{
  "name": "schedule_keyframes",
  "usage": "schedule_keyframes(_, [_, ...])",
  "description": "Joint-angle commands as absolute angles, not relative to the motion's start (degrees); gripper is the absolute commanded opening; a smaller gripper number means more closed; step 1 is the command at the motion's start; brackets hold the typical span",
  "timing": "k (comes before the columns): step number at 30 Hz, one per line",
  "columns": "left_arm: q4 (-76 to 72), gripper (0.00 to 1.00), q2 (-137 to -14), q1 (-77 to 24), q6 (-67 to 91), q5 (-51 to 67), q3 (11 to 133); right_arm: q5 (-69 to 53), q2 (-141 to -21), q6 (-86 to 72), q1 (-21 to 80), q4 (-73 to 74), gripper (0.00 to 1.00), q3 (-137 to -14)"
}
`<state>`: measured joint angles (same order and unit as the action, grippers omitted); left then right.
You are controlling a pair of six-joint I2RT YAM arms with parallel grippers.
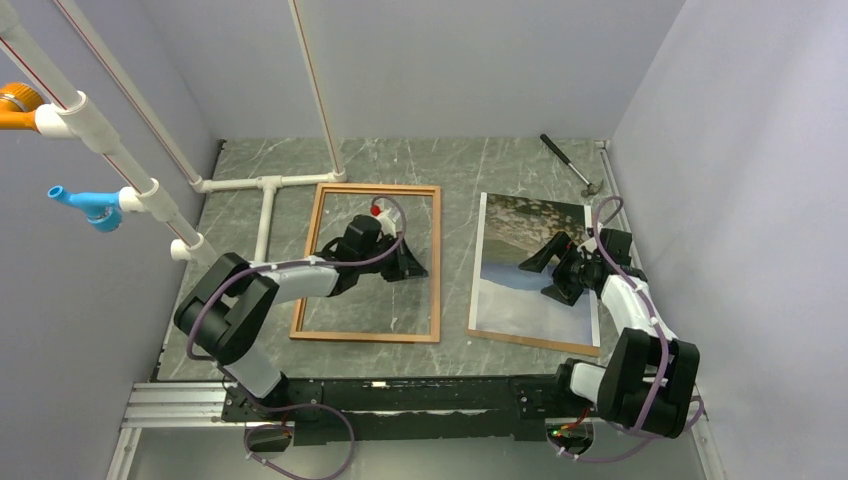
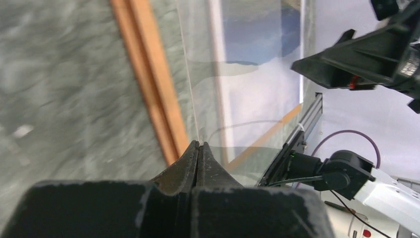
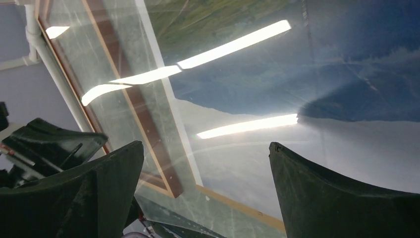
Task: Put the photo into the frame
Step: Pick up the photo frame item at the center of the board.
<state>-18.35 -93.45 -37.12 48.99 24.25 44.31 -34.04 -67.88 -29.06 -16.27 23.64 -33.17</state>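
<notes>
The reddish-brown frame [image 1: 312, 262] lies flat at the table's centre-left. Inside it my left gripper [image 1: 413, 266] is shut on the edge of a clear pane [image 2: 208, 74], which rises tilted from my fingertips [image 2: 198, 145] beside the frame's rail [image 2: 153, 89]. To the right, the photo [image 1: 520, 235] lies face up on a brown backing panel [image 1: 535, 342]. My right gripper [image 1: 546, 277] hovers open over the photo's pale sky, with nothing between its fingers [image 3: 307, 188]. In the right wrist view the pane [image 3: 148, 99] reflects ceiling lights, the photo [image 3: 346, 59] lies beyond it, and my right gripper [image 3: 205, 168] stays open.
A hammer [image 1: 570, 165] lies at the back right near the wall. White pipes [image 1: 265, 185] run along the table's left and up the back, with blue [image 1: 85, 205] and orange [image 1: 20, 105] fittings. Grey walls close in both sides. An aluminium rail [image 1: 180, 405] edges the near side.
</notes>
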Motion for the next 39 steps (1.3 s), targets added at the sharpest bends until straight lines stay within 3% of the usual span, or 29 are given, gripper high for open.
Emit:
schedule_keyframes(1, [-17.78,0.00,-89.07,-33.73,46.27,23.71,40.92,-35.17,-68.42,-28.77,-15.19,24.00,1.00,-36.07])
schedule_keyframes(14, [-7.15,0.00,-77.41,-23.18,40.65,21.09,31.92,-33.76,-72.42,-26.70,-11.66,24.94,1.00,-38.74])
schedule_keyframes(23, [15.10,0.00,-70.73,-18.11,32.72,10.76,35.72,-34.96,-75.96,-28.21,-4.36,20.98,1.00,-38.55])
schedule_keyframes(34, [22.88,0.00,-67.61,-15.02,30.38,6.05,37.46,-34.49,-76.44,-31.63,4.09,15.42,1.00,-37.34])
schedule_keyframes(36, [23.85,0.08,-66.63,-15.03,30.34,5.79,37.89,-34.46,-76.46,-32.01,4.89,14.94,1.00,-37.14])
schedule_keyframes(37, [24.29,0.20,-66.07,-15.03,30.14,5.48,38.19,-34.38,-76.46,-32.14,5.06,14.75,1.00,-37.06])
schedule_keyframes(38, [24.82,0.35,-65.11,-14.99,29.95,5.31,38.48,-34.29,-76.41,-32.14,5.37,14.51,1.00,-37.03])
schedule_keyframes(39, [25.45,0.56,-64.33,-15.02,29.68,5.04,38.82,-34.23,-76.52,-32.18,5.70,14.34,1.00,-36.94])
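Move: The left gripper already pinches the left edge of a clear sheet. The wooden frame it is being taken over has its middle about 11 cm to the left, 4 cm ahead and 8 cm below; the photo lies roughly 27 cm to the right, 3 cm ahead. From the open right gripper, the clear sheet's middle is some 13 cm left, about level fore-and-aft, while the photo's middle is 4 cm ahead, straight in line, 7 cm below. Draw the clear sheet left across the frame with the left gripper, about 22 cm to near the frame's left rail, sinking some 4 cm and tipping the fingers down about 30 degrees while swinging them counter-clockwise; open them partway only at the end. Bring the right gripper, empty and wide open, left over the photo after the sheet, turning counter-clockwise. ##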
